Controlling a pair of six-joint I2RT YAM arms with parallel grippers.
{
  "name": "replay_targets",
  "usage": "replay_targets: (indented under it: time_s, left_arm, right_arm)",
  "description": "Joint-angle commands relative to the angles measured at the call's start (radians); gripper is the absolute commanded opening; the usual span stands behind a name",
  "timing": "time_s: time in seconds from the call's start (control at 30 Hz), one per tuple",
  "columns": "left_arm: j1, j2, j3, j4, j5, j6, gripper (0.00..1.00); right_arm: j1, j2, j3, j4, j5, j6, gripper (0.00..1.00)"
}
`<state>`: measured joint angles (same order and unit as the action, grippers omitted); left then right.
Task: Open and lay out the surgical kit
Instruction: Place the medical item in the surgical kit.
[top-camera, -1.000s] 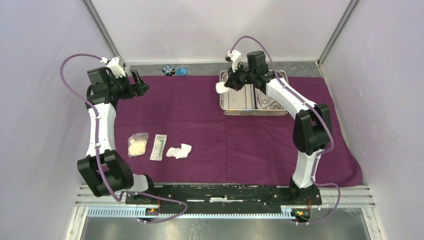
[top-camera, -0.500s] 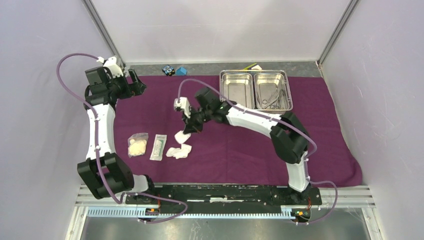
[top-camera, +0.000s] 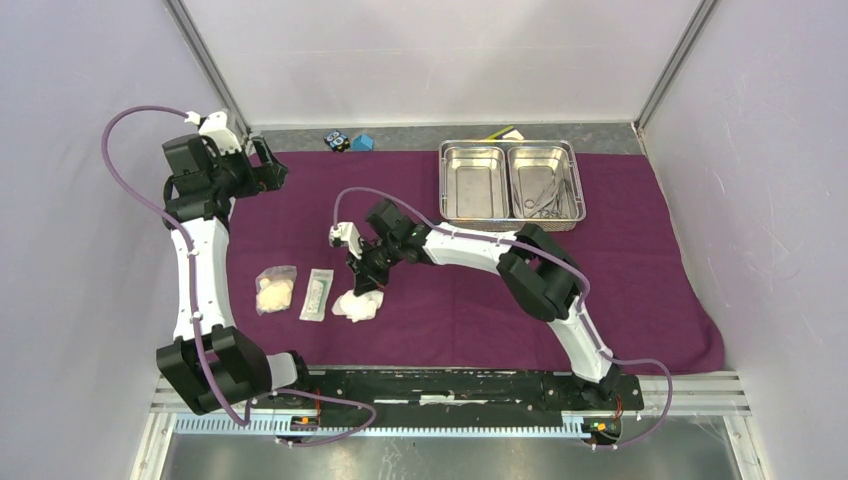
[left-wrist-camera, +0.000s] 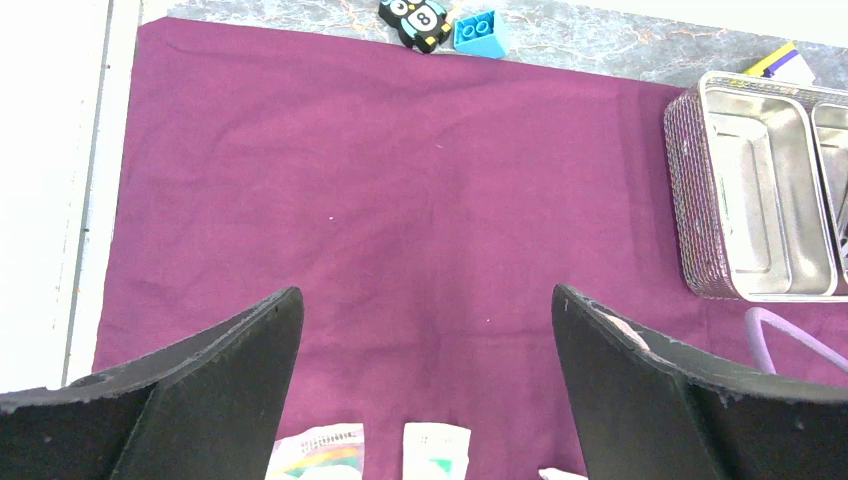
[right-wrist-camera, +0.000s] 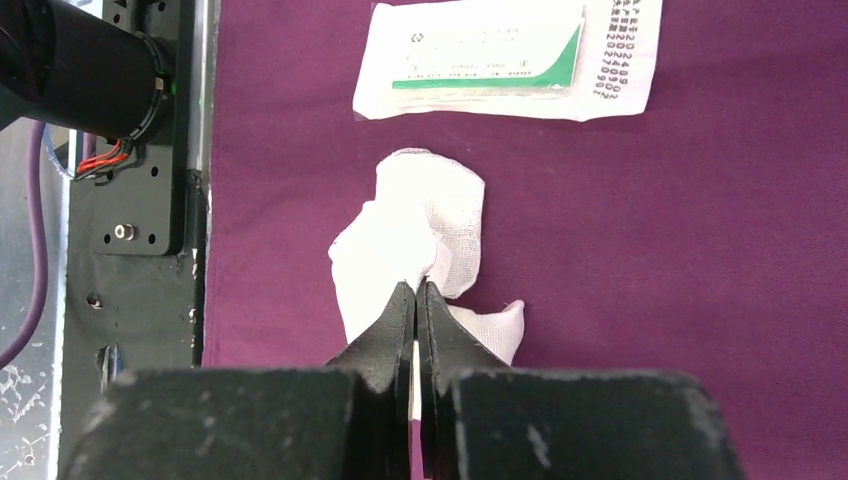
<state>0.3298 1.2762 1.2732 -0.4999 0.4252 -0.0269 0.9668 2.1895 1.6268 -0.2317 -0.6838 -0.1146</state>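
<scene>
The dark-purple cloth wrap lies spread flat over the table. My right gripper hangs low over its front left part, shut on a white gauze wad; a thin strip of gauze shows between the tips of the right gripper. That wad touches the gauze wads lying on the cloth. Left of them lies the flat white packet. The steel tray stands at the back, with clamps in its right compartment. My left gripper hovers open over the cloth's back left corner, holding nothing.
A clear pouch with pale contents lies left of the flat packet. Small black and blue blocks sit beyond the cloth's back edge. A yellow-purple-white block lies behind the tray. The black base rail borders the cloth's near edge.
My right arm swung from the tray across to the front left, carrying the gauze wad down to the wads on the cloth. The left arm shifted slightly left.
</scene>
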Motion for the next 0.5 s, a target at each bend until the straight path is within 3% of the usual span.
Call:
replay_targets:
  time_s: [0.0,0.47]
  left_arm:
    - [0.004,-0.024,-0.005,0.003,0.012,0.019,1.0]
    - [0.005,-0.01,0.002,0.011,0.031,0.014,1.0]
  right_arm:
    - [0.001,0.025,0.034,0.043,-0.025,0.024,0.03]
    - [0.001,0.029,0.123,-0.048,0.038,-0.035,0.4]
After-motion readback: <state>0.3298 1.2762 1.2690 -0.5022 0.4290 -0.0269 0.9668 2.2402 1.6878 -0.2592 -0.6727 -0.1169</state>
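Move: The right hand holds a piece of white gauze, just over the gauze already on the drape; that heap's middle is some 2 cm back, 1 cm left and 4 cm below the right hand. From this hand the dressing packet lies about 9 cm left and 1 cm back, and the cotton bag about 17 cm left and level fore and aft, both 4 cm below. From the idle left hand the heap is roughly 18 cm back, 20 cm right and 24 cm down. Sink the right gripper about 1.5 cm straight down to the gauze heap, starting to part the fingers on the way. Keep opening to roughly a third at the bottom and let go of the pinched gauze, then ease back up about 1 cm, drifting slightly forward and left, with the wrist angle held. ##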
